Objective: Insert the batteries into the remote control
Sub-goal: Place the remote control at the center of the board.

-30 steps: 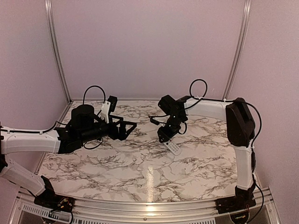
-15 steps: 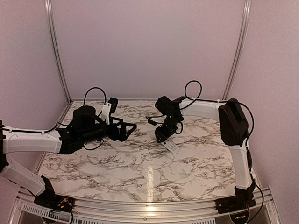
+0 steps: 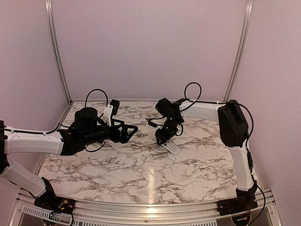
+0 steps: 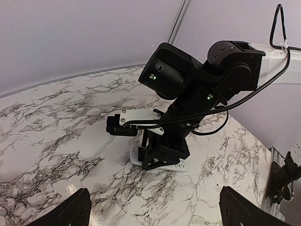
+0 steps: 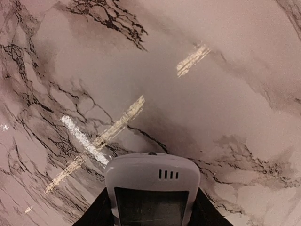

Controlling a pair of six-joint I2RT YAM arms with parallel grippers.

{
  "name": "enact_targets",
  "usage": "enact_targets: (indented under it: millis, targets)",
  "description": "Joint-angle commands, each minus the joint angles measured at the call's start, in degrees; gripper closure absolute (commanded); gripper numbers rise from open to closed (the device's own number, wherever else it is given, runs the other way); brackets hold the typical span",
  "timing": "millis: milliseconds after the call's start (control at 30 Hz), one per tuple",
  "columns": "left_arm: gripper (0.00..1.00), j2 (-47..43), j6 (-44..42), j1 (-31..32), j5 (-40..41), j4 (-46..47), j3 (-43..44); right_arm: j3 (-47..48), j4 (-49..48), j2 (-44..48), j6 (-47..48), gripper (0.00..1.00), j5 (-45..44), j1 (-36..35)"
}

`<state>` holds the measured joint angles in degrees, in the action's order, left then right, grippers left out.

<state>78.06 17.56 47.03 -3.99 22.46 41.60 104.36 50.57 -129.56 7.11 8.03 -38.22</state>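
Observation:
The white remote control [image 3: 174, 149] lies flat on the marble table, screen side up. My right gripper [image 3: 163, 136] comes down over its far end and is shut on it. In the right wrist view the remote control [image 5: 150, 181] fills the space between my right gripper's [image 5: 150, 214] two dark fingers, which press its sides. In the left wrist view the remote control [image 4: 181, 165] sticks out from under the right gripper [image 4: 162, 153]. My left gripper [image 3: 130, 129] hovers open to the left, pointing at it; its fingertips [image 4: 63, 212] are wide apart and empty. The batteries are out of view.
The marble tabletop [image 3: 141, 165] is bounded by pale walls and an aluminium frame [image 3: 59, 52]. Cables loop above both wrists, the right arm's cable [image 3: 190, 94] standing near the back wall.
My right arm has drawn slightly to the left, its elbow moving inward, with the gripper still on the remote control. The left arm has hardly moved.

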Motion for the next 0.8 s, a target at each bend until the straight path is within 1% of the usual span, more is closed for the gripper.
enact_targets:
  millis: [0,133,233,333,467,600,767]
  targets:
    - [0.01,0.78,-0.55,-0.47,0.03,0.92,0.71,1.12,-2.19,-2.45,-0.01,0.51,0.6,0.51]
    - [0.01,1.03,-0.62,-0.45,-0.1,0.67,0.94,1.38,-2.0,-2.64,0.44,0.4,0.7,0.53]
    - [0.01,1.32,-0.63,-0.46,-0.41,0.48,1.34,1.59,-2.24,-2.14,0.27,0.25,2.01,0.51]
    - [0.01,1.63,-0.48,-0.47,-1.12,0.56,1.69,0.9,-3.61,-0.23,-0.02,0.18,3.49,0.51]
    - [0.01,1.83,-0.14,-0.45,-1.57,0.4,2.19,-1.85,-6.57,5.28,-0.71,0.15,4.67,1.51]
    - [0.01,1.98,0.12,-0.44,-1.44,0.39,2.55,-7.27,-10.17,11.05,-1.43,0.15,4.02,4.26]
    - [0.01,2.09,0.21,-0.45,-1.29,0.48,2.69,-15.69,-13.8,16.55,-1.4,0.15,-1.8,7.81]
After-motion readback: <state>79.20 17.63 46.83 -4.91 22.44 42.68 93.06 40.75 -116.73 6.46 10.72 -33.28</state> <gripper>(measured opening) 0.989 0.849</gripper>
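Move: The right hand, its fingers pointing nearly straight down, still holds the remote control near its screen end; the remote's middle lies about 3 cm back and 3 cm to the right of that hand, some 1 cm lower. Nothing else stands close by on the marble top. For the waiting left hand, the remote is roughly 20 cm to the right, 6 cm ahead and 19 cm below. The right fingers let go of the remote's sides, spreading from half to nearly wide open while the hand eases under a centimetre down and about 1 cm left. It then lifts off quickly, up about 6 cm and away to the right with a little forward, the fingertips swinging some 10 degrees left and forward. ##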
